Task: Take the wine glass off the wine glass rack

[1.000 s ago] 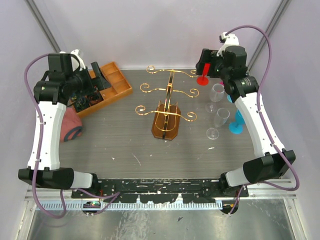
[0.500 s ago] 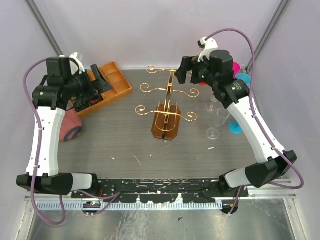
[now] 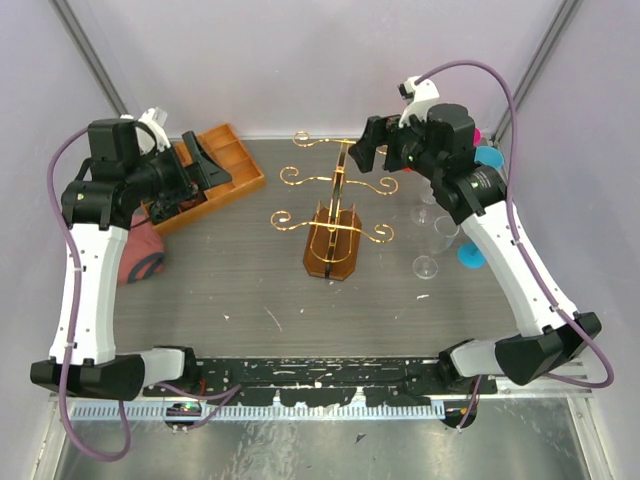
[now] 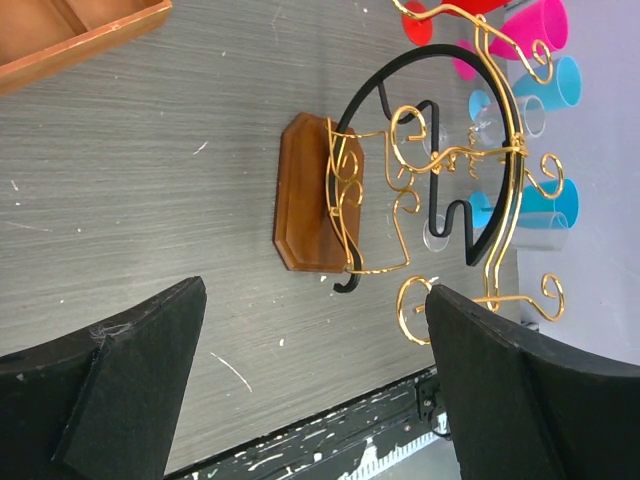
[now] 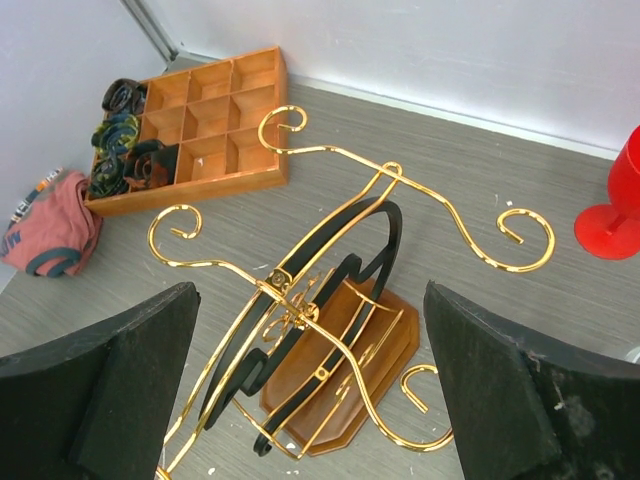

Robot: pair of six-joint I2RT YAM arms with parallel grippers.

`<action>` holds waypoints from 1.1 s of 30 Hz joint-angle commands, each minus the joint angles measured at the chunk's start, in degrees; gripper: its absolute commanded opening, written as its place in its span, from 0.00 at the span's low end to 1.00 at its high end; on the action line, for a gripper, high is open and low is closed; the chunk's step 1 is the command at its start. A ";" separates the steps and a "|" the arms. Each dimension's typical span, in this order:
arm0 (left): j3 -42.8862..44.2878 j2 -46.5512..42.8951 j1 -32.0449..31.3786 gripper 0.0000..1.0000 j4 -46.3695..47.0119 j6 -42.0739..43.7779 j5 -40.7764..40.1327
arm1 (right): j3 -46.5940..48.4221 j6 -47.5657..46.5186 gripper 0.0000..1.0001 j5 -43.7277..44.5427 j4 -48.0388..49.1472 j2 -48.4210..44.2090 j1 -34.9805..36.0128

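The wine glass rack (image 3: 335, 215), gold wire with scroll arms on a brown base, stands mid-table; its arms carry no glass in any view. Clear wine glasses (image 3: 443, 231) stand right of it beside a blue one (image 3: 472, 255). My right gripper (image 3: 372, 146) hovers open above the rack's far right arms. In the right wrist view the rack (image 5: 330, 300) lies below my right gripper (image 5: 310, 300). My left gripper (image 3: 205, 158) is open over the tray, well left of the rack. The left wrist view shows the rack's base (image 4: 305, 195) ahead of my left gripper (image 4: 315, 330).
An orange-brown compartmented tray (image 3: 235, 160) with dark rolled items sits back left, a red cloth (image 3: 140, 255) beside it. Pink (image 3: 475, 135) and cyan (image 3: 488, 158) glasses stand back right, partly behind my right arm. A red glass (image 5: 615, 200) stands right of the rack.
My right arm has swung left from above the glasses to above the rack's far right side, uncovering pink and cyan glasses. My left arm has shifted slightly. Both grippers stay open.
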 commanded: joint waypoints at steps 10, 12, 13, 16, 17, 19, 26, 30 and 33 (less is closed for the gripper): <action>-1.04 -1.29 -0.08 0.08 2.97 -0.18 5.77 | -1.63 -0.38 0.81 0.23 2.90 -3.13 0.05; -1.35 -1.06 -0.09 0.00 3.87 -0.45 8.01 | -1.88 0.25 0.03 -0.15 3.10 -3.25 0.05; -1.29 -1.02 -0.12 0.00 3.82 -0.41 8.30 | -2.19 0.28 0.01 -0.67 3.40 -3.40 -0.03; -1.49 -1.79 -0.10 0.00 4.00 0.29 8.59 | -4.42 1.12 0.01 -1.74 6.47 -5.07 -0.04; -1.85 -2.40 -0.10 0.00 4.34 0.49 8.28 | -5.21 1.43 0.01 -1.17 7.22 -5.59 -0.02; -2.30 -3.49 -0.09 0.00 5.35 0.85 7.99 | -5.66 1.71 0.00 -0.98 7.51 -5.86 -0.03; -5.82 -6.96 -0.08 0.00 11.47 -1.90 12.16 | -5.97 6.16 0.01 -11.05 9.86 -5.43 -0.02; -10.14 -9.19 -0.08 0.00 13.99 -3.02 13.33 | -6.81 4.60 0.01 -9.26 9.46 -5.93 -0.02; -13.86 -11.08 -0.09 0.00 17.54 -5.41 14.41 | -7.74 3.15 0.01 -7.18 9.25 -7.27 0.03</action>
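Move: The emptied wine glass rack stands about 6 cm left of the right hand and some 4 cm back, its middle roughly 20 cm below; from the left hand it is about 23 cm to the right and 2 cm ahead, 16 cm down. From the right hand the red glass is some 16 cm ahead and 13 cm right, the nearest clear glass about 10 cm back and 16 cm right, both 31 cm lower. The bare rack is left alone while both open grippers snap shut on nothing, high over the table. The right hand first dips a little, then draws back about 2 cm, rises again and drifts 2 cm left, turning slightly counter-clockwise. The left eases back some 3 cm, right and up, its fingers swinging clockwise and tipping up about 10 degrees. ##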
